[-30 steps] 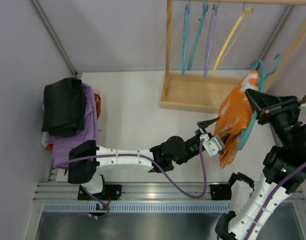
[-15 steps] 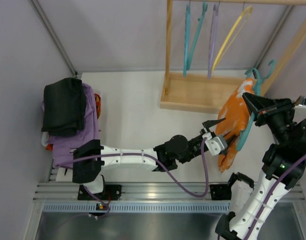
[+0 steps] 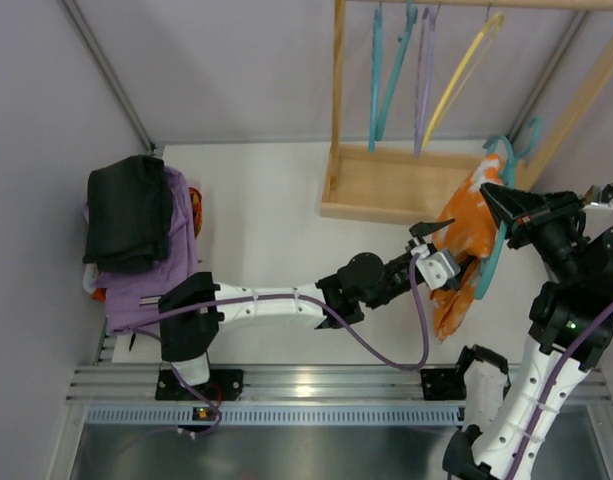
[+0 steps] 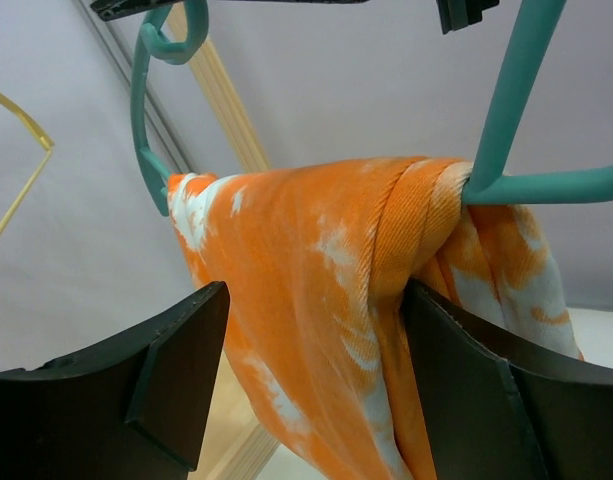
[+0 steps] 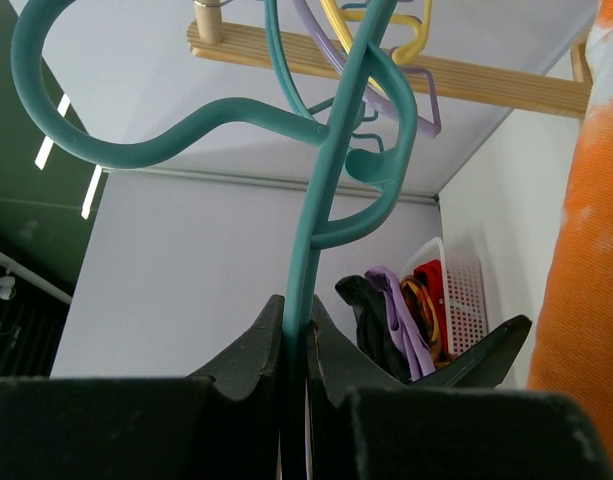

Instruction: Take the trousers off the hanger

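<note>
The orange, white-blotched trousers (image 3: 454, 262) hang folded over the lower bar of the teal hanger (image 3: 494, 262) at the right, above the table. My right gripper (image 3: 489, 193) is shut on the hanger's stem (image 5: 324, 210) just below the hook and holds it up. My left gripper (image 3: 446, 246) reaches in from the left and is open, with one finger on each side of the hanging cloth. In the left wrist view the trousers (image 4: 321, 290) fill the gap between the jaws (image 4: 314, 330). The right finger (image 4: 456, 380) touches a fold. The hanger bar (image 4: 546, 186) shows at the upper right.
A wooden rack (image 3: 386, 190) stands at the back right, with teal (image 3: 375, 70), purple (image 3: 423, 70) and yellow (image 3: 466, 70) hangers on its rail. At the left, a black cloth (image 3: 129, 210) lies on a purple cloth (image 3: 174, 262) in a white basket.
My left gripper has pushed further right, onto the trousers, and its jaws have widened. My right gripper has lowered the hanger a little.
</note>
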Controlling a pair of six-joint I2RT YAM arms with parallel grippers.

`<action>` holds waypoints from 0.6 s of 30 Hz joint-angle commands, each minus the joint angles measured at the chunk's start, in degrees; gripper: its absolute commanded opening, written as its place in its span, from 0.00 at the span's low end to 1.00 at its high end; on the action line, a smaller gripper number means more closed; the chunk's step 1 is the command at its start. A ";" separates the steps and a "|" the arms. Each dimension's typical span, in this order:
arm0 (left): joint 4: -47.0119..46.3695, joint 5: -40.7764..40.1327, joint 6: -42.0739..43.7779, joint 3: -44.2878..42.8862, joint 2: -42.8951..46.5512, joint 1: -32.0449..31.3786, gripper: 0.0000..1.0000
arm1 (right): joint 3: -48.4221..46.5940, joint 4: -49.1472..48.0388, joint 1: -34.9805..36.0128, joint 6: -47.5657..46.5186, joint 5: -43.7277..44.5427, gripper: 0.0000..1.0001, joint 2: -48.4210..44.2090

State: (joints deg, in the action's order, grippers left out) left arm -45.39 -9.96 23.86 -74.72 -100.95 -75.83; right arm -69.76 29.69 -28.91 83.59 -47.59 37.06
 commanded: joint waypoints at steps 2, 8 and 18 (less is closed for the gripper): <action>-1.99 1.52 -0.48 -3.41 -2.67 2.53 0.74 | -4.86 -5.43 2.54 1.49 -1.10 0.00 -0.15; -1.55 -0.24 0.75 -4.91 -4.00 4.29 0.37 | -5.04 -5.00 3.68 -0.09 -0.92 0.00 0.56; 0.03 -0.59 1.46 -2.98 2.15 4.38 0.00 | 1.18 -7.72 3.86 -3.78 -0.05 0.00 0.73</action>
State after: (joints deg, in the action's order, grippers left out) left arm -44.03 -8.32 24.77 -77.54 -103.72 -72.62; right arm -69.34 29.17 -25.98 81.38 -46.61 39.11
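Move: The left hand's open fingers straddle the near edge of the trousers, whose middle is about 4 cm ahead, 4 cm right and 5 cm below. The hanger's bar runs about 3 cm ahead, 5 cm right and 4 cm above; the yellow hanger is some 22 cm ahead, 2 cm left and 5 cm above. From the right hand, still gripping the hanger, the trousers' middle is roughly 2 cm ahead, 3 cm left and 15 cm below. The left hand eases about 3 cm forward and pinches the trousers' near edge while the right keeps the hanger. ##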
